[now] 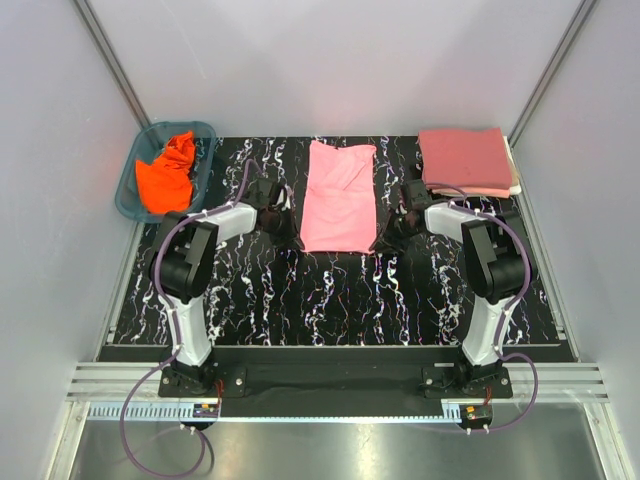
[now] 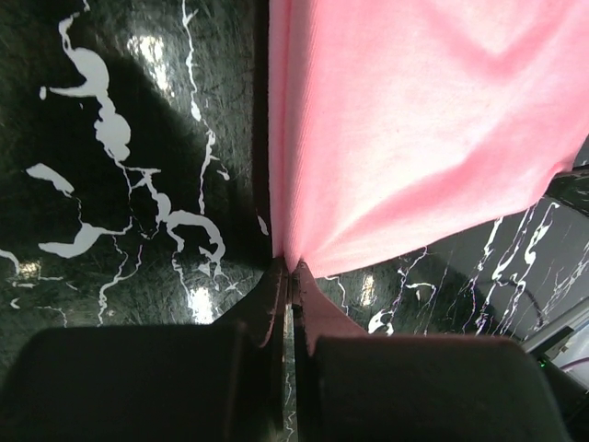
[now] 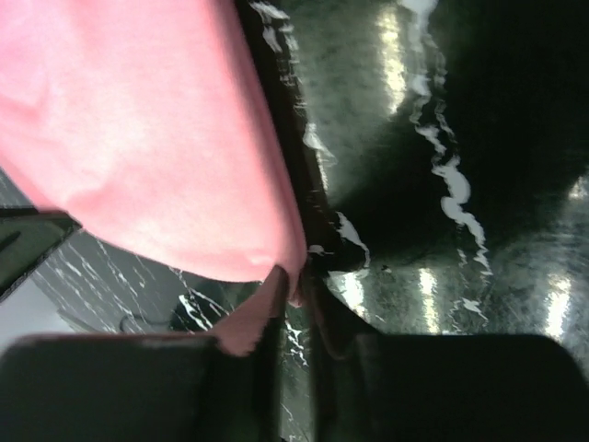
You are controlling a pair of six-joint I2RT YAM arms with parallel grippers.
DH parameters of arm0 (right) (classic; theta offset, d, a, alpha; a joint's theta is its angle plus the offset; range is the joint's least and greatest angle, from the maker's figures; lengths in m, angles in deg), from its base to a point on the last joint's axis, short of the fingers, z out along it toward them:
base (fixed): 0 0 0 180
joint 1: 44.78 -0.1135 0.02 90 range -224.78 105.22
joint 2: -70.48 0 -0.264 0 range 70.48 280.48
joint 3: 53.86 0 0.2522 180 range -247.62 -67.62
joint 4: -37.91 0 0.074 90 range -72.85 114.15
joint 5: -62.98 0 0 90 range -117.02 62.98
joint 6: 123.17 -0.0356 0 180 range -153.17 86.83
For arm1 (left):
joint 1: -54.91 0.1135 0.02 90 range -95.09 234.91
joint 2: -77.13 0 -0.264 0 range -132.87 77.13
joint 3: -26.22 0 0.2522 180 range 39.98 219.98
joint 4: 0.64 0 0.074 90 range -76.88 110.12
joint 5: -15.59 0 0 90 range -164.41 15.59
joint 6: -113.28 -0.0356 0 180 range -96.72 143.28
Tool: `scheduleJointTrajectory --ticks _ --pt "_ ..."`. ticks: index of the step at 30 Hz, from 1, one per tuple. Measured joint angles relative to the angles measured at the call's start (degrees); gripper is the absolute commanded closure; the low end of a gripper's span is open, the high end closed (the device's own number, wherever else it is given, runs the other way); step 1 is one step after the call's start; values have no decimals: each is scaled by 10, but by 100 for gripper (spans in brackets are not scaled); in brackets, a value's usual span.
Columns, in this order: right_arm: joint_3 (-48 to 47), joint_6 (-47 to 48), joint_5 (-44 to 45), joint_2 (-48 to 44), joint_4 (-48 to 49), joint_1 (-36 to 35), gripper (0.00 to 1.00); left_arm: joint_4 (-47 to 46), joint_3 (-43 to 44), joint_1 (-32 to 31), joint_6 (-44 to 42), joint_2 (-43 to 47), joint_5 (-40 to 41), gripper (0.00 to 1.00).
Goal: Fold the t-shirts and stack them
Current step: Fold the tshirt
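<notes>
A light pink t-shirt lies folded into a long strip in the middle of the black marbled table. My left gripper is at its near left corner. In the left wrist view that gripper is shut on the corner of the pink cloth. My right gripper is at the near right corner. In the right wrist view its jaws stand narrow, pinching the tip of the pink cloth. A folded rose-red t-shirt lies on a cream one at the back right. An orange t-shirt is crumpled in the basket.
The teal plastic basket stands on the table's back left corner. White walls close in the back and both sides. The table's near edge runs just in front of both arm bases.
</notes>
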Motion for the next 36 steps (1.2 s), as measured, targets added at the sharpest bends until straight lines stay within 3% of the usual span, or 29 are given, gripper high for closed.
scheduleJointTrajectory --ticks 3,7,12,16,22,36 --pt "17 -6 1 -7 10 1 100 -4 -13 -2 6 9 0 100" --pt "57 -5 6 -38 19 1 100 -6 -54 -17 17 41 5 100" --pt "143 -5 4 -104 35 1 100 -2 -130 -44 28 108 10 71" --pt "206 -8 -8 -151 57 1 100 1 -176 -45 35 163 13 57" --pt "250 -20 -28 -178 89 -2 100 -26 -211 -42 55 203 5 56" --pt "284 -34 -31 -208 107 -13 100 -116 -283 -41 129 204 -26 60"
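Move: The left hand holds the pink t-shirt's near-left corner between its fingertips; the near-right corner lies at the right hand's fingertips, inside its closing gap. The cloth's middle is about 16 cm ahead of each hand, some 11 cm to the right of the left hand and 10 cm to the left of the right one. The red folded stack lies about 27 cm ahead of the right hand and 27 cm to its right. The right fingers finish closing on the near-right corner and keep their pinch while both hands draw back side by side low over the table towards the near edge, the right hand some 10 cm. After about 7 cm the left fingers open about halfway and let go, that hand going on back to about 11 cm while rising 2 cm and sinking again beside its corner. ##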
